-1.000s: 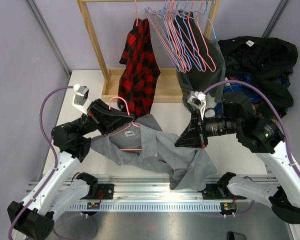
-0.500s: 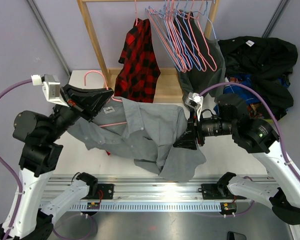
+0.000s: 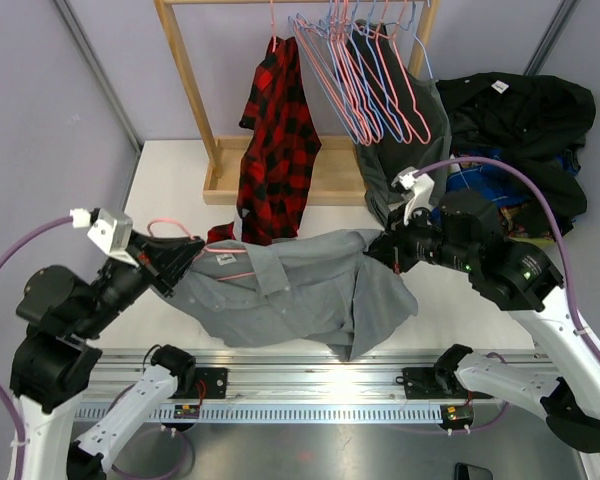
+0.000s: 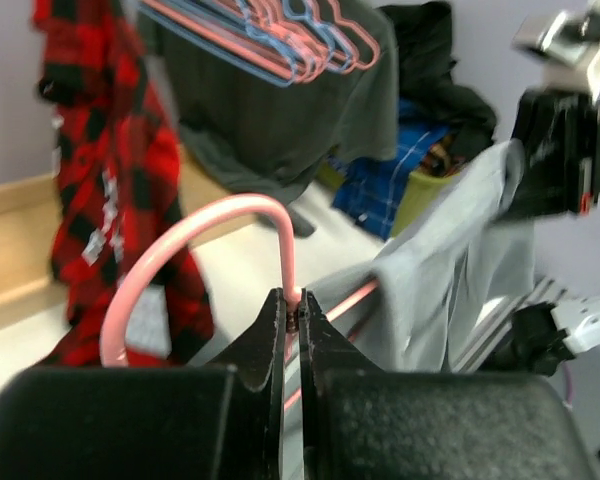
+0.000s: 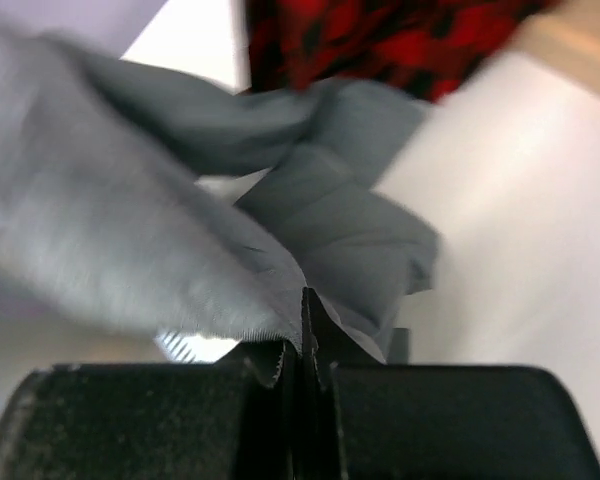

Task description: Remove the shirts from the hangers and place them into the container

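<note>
A mid-grey shirt (image 3: pixel 300 290) hangs stretched between my two grippers above the table. Its pink-red hanger (image 3: pixel 168 224) still sits in the collar. My left gripper (image 3: pixel 177 262) is shut on the hanger's neck just below the hook (image 4: pixel 210 225), as the left wrist view shows at the gripper (image 4: pixel 293 305). My right gripper (image 3: pixel 377 248) is shut on a fold of the grey shirt (image 5: pixel 130 250), pinched at the gripper (image 5: pixel 308 300). A red-and-black plaid shirt (image 3: pixel 275 140) hangs on the rail. The yellow-green container (image 4: pixel 425 190) shows at the right, mostly covered by clothes.
The wooden rack (image 3: pixel 190 90) stands at the back with several empty pink and blue hangers (image 3: pixel 365 70) and a dark grey shirt (image 3: pixel 400 150). A black shirt (image 3: pixel 520 110) and blue cloth (image 3: pixel 480 170) are heaped over the container at the back right.
My left arm has pulled back and down to the left with the hanger. My right gripper let go, shifted back and shut again on the grey shirt, which now hangs taut between them.
</note>
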Controlling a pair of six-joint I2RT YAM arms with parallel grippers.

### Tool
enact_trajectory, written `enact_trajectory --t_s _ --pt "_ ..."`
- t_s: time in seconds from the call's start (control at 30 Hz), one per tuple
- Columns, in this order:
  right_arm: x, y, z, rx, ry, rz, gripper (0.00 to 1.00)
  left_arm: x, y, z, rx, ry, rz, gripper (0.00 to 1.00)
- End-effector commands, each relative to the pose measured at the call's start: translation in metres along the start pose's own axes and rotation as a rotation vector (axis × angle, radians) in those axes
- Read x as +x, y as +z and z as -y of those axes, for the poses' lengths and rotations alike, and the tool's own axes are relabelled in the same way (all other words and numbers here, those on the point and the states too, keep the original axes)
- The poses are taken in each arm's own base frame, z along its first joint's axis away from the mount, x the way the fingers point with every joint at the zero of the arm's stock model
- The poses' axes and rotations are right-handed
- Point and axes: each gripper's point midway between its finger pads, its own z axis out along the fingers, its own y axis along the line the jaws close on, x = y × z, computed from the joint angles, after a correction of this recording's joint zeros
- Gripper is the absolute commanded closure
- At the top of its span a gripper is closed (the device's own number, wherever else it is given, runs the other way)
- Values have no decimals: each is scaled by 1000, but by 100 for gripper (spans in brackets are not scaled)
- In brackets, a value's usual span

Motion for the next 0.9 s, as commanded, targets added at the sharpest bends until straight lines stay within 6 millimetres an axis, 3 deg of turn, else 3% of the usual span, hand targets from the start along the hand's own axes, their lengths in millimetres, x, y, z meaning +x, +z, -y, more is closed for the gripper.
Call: enact_trajectory --t_s 0.0,0.07,0.3,0.37,0.5,0.63,0.73,0.83,0.87 --pt "-52 -24 51 346 82 252 100 10 -30 -19 -140 64 -34 100" --pt "-61 -38 77 510 125 332 100 13 -39 -26 -191 68 -49 100" --pt "-79 -78 110 727 258 569 100 23 -47 -40 -267 80 -68 100" --pt "-76 -79 117 773 275 569 100 22 -47 -37 -250 81 -61 100" --pt "-66 -57 127 817 266 483 100 18 -48 -32 -232 86 -55 100" --pt "-56 -25 129 788 245 386 97 14 -48 -17 -144 100 -38 100" --pt "-49 -11 136 810 239 343 98 11 -51 8 -9 128 -34 100" --pt "-44 4 135 780 229 305 99 9 -61 53 243 159 -43 100" --pt "-43 6 136 788 230 297 99 7 -71 76 376 173 -55 100"
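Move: My left hand still pinches the pink hanger at its neck, and my right still grips the grey shirt's far end. The shirt's middle hangs about 24 cm to the right of my left hand, level with it and 20 cm lower. From my right hand, the container lies some 40 cm ahead, 45 cm right and 25 cm down; the dark hanging shirt is about 33 cm ahead, 4 cm right, and the checkered shirt 31 cm ahead, 27 cm left. I swing my right hand forward and to the right, about 11 cm out and 6 cm across, turning the wrist some 45 degrees clockwise to pull the grey shirt along; it rises a little midway, then sinks. My left hand keeps the hanger pinched, shifts left and down about 4 cm, steadies, then draws back as a counter-pull. ##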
